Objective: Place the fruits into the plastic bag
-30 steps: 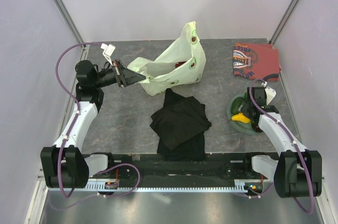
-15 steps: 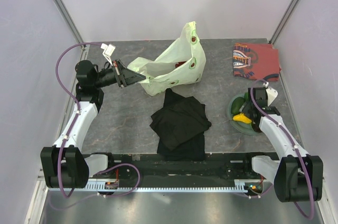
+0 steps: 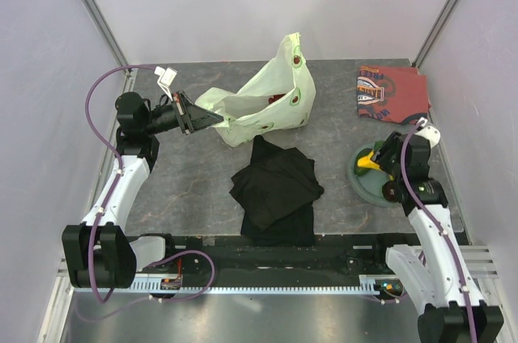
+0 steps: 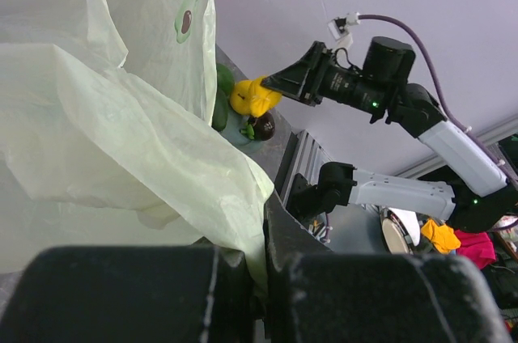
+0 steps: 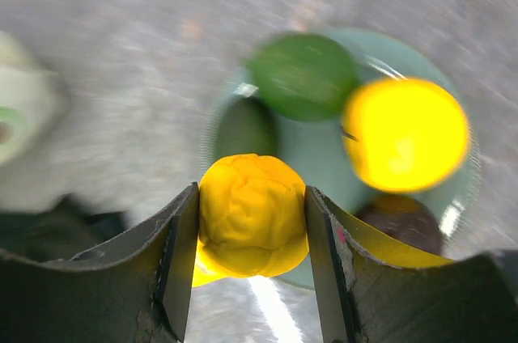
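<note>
My right gripper (image 3: 374,162) is shut on a lumpy yellow fruit (image 5: 252,215) and holds it above the back-left part of the grey-green plate (image 3: 371,188). In the right wrist view the plate (image 5: 324,161) holds two green fruits (image 5: 306,76), a second yellow fruit (image 5: 405,133) and a dark maroon one (image 5: 402,218). My left gripper (image 3: 194,119) is shut on the left edge of the pale yellow-green plastic bag (image 3: 263,104), holding its mouth open. The bag (image 4: 121,116) fills the left half of the left wrist view. Something dark red (image 3: 276,99) shows inside it.
A crumpled black cloth (image 3: 275,189) lies in the middle, between the bag and the arms' bases. A folded red-orange patterned cloth (image 3: 391,92) lies at the back right. White walls and metal posts close in the table on three sides.
My right gripper has lifted off the plate with the yellow fruit in it. The left arm and the bag have not moved.
</note>
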Robot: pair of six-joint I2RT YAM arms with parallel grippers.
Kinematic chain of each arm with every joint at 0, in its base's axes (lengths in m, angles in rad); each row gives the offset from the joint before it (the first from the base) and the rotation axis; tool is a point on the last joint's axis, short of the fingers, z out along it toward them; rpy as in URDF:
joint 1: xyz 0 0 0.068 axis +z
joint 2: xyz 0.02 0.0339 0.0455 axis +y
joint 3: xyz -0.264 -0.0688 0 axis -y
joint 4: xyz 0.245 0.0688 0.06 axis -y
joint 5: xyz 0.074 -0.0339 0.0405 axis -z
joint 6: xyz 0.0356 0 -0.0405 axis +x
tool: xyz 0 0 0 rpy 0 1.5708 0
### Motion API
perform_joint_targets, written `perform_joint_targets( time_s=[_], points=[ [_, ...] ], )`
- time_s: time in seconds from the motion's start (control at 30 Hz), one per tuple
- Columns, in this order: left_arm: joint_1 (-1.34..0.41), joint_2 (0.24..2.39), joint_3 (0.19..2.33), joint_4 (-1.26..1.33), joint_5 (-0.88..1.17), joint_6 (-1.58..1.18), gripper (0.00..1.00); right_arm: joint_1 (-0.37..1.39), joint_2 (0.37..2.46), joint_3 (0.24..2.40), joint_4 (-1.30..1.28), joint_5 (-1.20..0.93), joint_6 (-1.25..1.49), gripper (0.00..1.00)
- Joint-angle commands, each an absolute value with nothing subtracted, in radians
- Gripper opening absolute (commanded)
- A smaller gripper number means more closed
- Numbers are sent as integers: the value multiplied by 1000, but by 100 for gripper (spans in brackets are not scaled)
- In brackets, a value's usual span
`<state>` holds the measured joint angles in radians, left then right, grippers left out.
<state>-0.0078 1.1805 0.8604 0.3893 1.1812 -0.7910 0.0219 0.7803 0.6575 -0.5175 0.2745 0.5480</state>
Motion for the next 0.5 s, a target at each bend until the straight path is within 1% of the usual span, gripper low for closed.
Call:
perform_joint_targets(
  time_s=[0.0,0.07,0.1,0.2,0.33,0.4,0.47],
  points=[
    [-8,1167,877,382,1184,-749,2,18,700,670,-368,39,496,8],
    [-8,1167,877,382,1184,-749,2,18,695,675,-289,-46,495,5],
    [-8,1169,876,382,1183,-750,2,18,696,684,-264,-136,502,5],
    [-8,1169,877,382,1184,-749,2,24,709,706,-158,-244,547,5],
    [-8,1170,877,382,1183,-747,2,49,730,756,-60,-290,572,5],
    [-8,1170,876,382,1183,-747,1,89,755,798,-26,-298,575,5],
    [-8,1173,879,382,1183,-747,1,132,788,852,-20,-264,551,2]
  ],
)
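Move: The bag's opening, where the right hand's yellow pear is headed, lies roughly 33 cm to that hand's left, 17 cm ahead and about level with it. The fruit bowl is some 4 cm ahead, 4 cm to the right and 13 cm below; the black cloth is about 31 cm left, 1 cm back and 13 cm below. From the left hand, which holds the bag, the opening is about 12 cm ahead, 15 cm right and 12 cm lower. Right hand carries the pear 12 cm up, 10 cm left towards the bag, turning 30 degrees counter-clockwise, fingers tipping up. ##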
